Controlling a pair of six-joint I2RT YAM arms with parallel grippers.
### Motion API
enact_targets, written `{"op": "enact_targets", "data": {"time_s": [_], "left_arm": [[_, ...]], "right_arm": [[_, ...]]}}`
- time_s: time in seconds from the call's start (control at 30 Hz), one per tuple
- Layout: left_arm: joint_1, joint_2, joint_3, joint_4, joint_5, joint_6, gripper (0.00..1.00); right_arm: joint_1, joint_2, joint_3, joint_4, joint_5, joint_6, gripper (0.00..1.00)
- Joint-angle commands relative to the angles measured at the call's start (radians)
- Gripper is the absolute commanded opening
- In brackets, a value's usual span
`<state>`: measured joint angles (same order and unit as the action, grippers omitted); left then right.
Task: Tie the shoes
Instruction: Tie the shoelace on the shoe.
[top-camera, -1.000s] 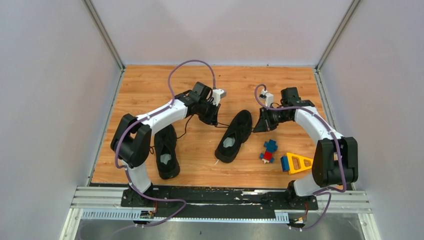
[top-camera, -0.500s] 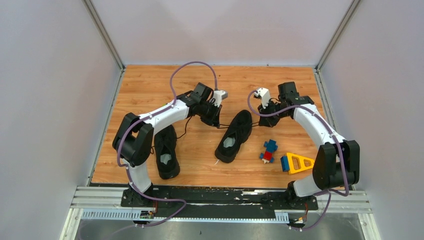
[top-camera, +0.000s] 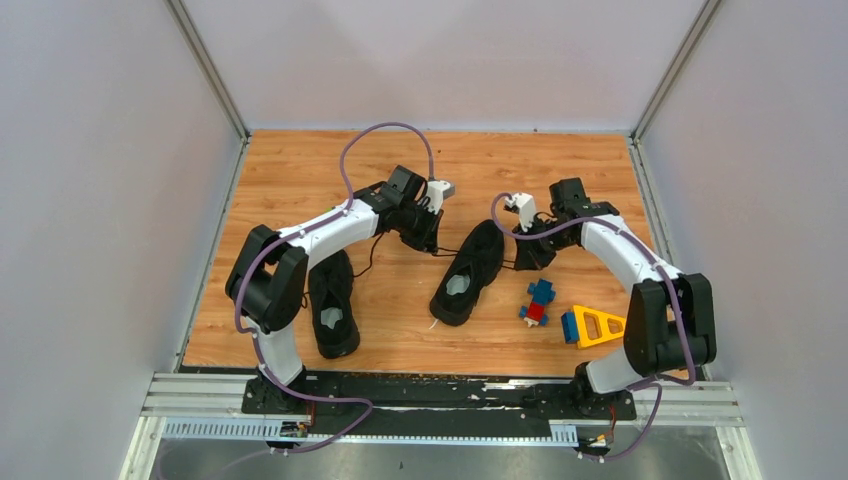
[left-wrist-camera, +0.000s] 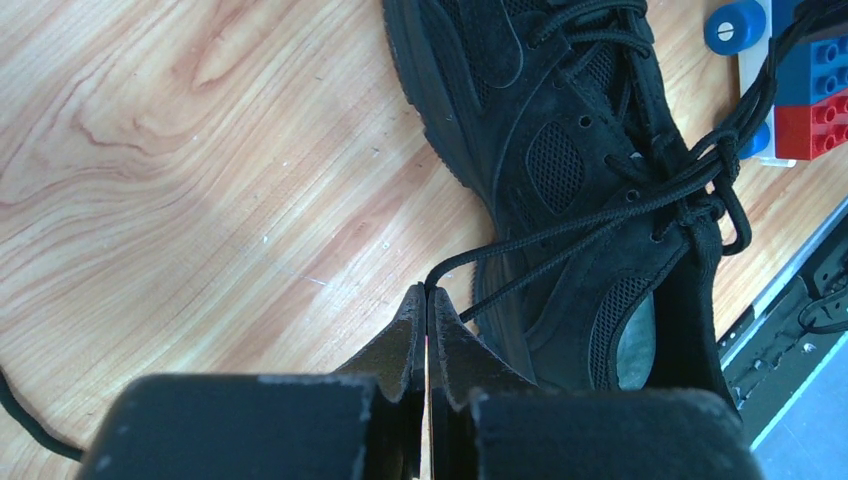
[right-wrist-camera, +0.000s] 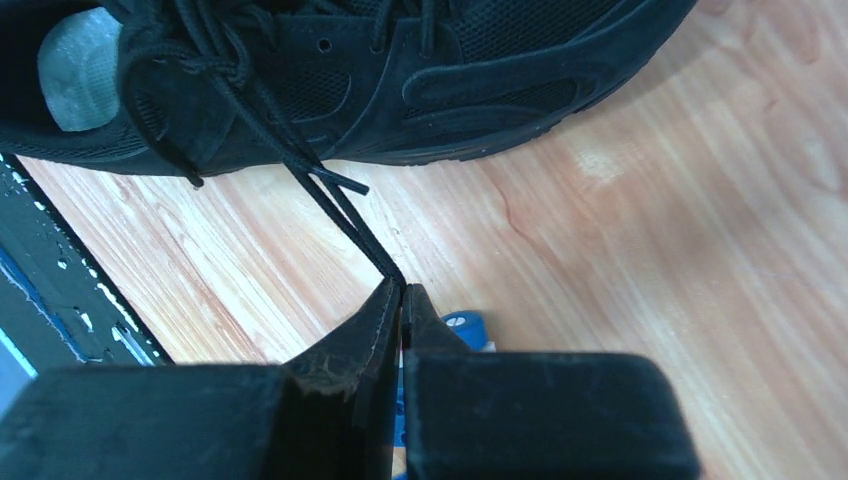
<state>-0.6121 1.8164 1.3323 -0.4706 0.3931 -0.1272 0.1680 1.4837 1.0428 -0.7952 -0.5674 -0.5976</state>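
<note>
Two black shoes lie on the wooden table: one (top-camera: 333, 303) beside the left arm, the other (top-camera: 470, 270) in the middle between both grippers. My left gripper (top-camera: 433, 246) sits just left of the middle shoe (left-wrist-camera: 560, 150), shut on one thin black lace loop (left-wrist-camera: 540, 240) that runs taut to a knot (left-wrist-camera: 716, 165) at the shoe's top eyelets. My right gripper (top-camera: 518, 264) is just right of that shoe (right-wrist-camera: 400, 70), shut on the other lace loop (right-wrist-camera: 340, 205). In both wrist views the fingertips meet, with the lace coming out at the tips.
A blue-and-red toy block piece (top-camera: 538, 301) and a yellow-and-blue one (top-camera: 592, 326) lie right of the middle shoe, close under the right arm. Grey walls enclose the table on three sides. A black rail (top-camera: 440, 385) runs along the near edge.
The right wrist has turned and come down a little, still holding its lace. The left arm and both shoes have hardly moved.
</note>
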Motion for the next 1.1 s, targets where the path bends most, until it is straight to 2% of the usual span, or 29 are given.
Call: {"op": "enact_targets", "data": {"time_s": [0.0, 0.17, 0.53, 0.87, 1.07], "left_arm": [[0.007, 0.003, 0.02, 0.016, -0.029, 0.017, 0.0], [0.007, 0.007, 0.016, 0.016, -0.038, 0.021, 0.0], [0.08, 0.017, 0.008, 0.044, -0.146, 0.075, 0.0], [0.111, 0.013, -0.012, 0.06, -0.176, 0.089, 0.0], [0.149, 0.006, -0.037, 0.077, -0.21, 0.1, 0.0]], "right_arm": [[0.003, 0.031, -0.035, 0.043, 0.025, 0.052, 0.0], [0.008, 0.015, -0.067, 0.091, 0.137, 0.022, 0.0], [0.009, -0.076, -0.053, 0.007, 0.035, 0.055, 0.0], [0.002, -0.094, -0.075, -0.01, 0.043, 0.062, 0.0], [-0.059, -0.117, -0.069, 0.013, 0.036, 0.085, 0.0]]}}
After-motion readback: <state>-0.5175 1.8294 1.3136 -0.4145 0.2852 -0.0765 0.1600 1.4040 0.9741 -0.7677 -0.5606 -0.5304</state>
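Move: Each hand already pinches a loop of the shoelace. The knot on the middle shoe lies about 8 cm to the left hand's right and 2 cm back, roughly level in height; the other shoe's lace lies some 13 cm to its left, 1 cm back and lower. From the right hand the knot is about 10 cm left and 1 cm ahead, with the blue-red toy 8 cm back, 4 cm right and 5 cm below. Left draws its pinched loop 6 cm forward-left from the knot; right, still gripping, dips 3 cm, then rises. ##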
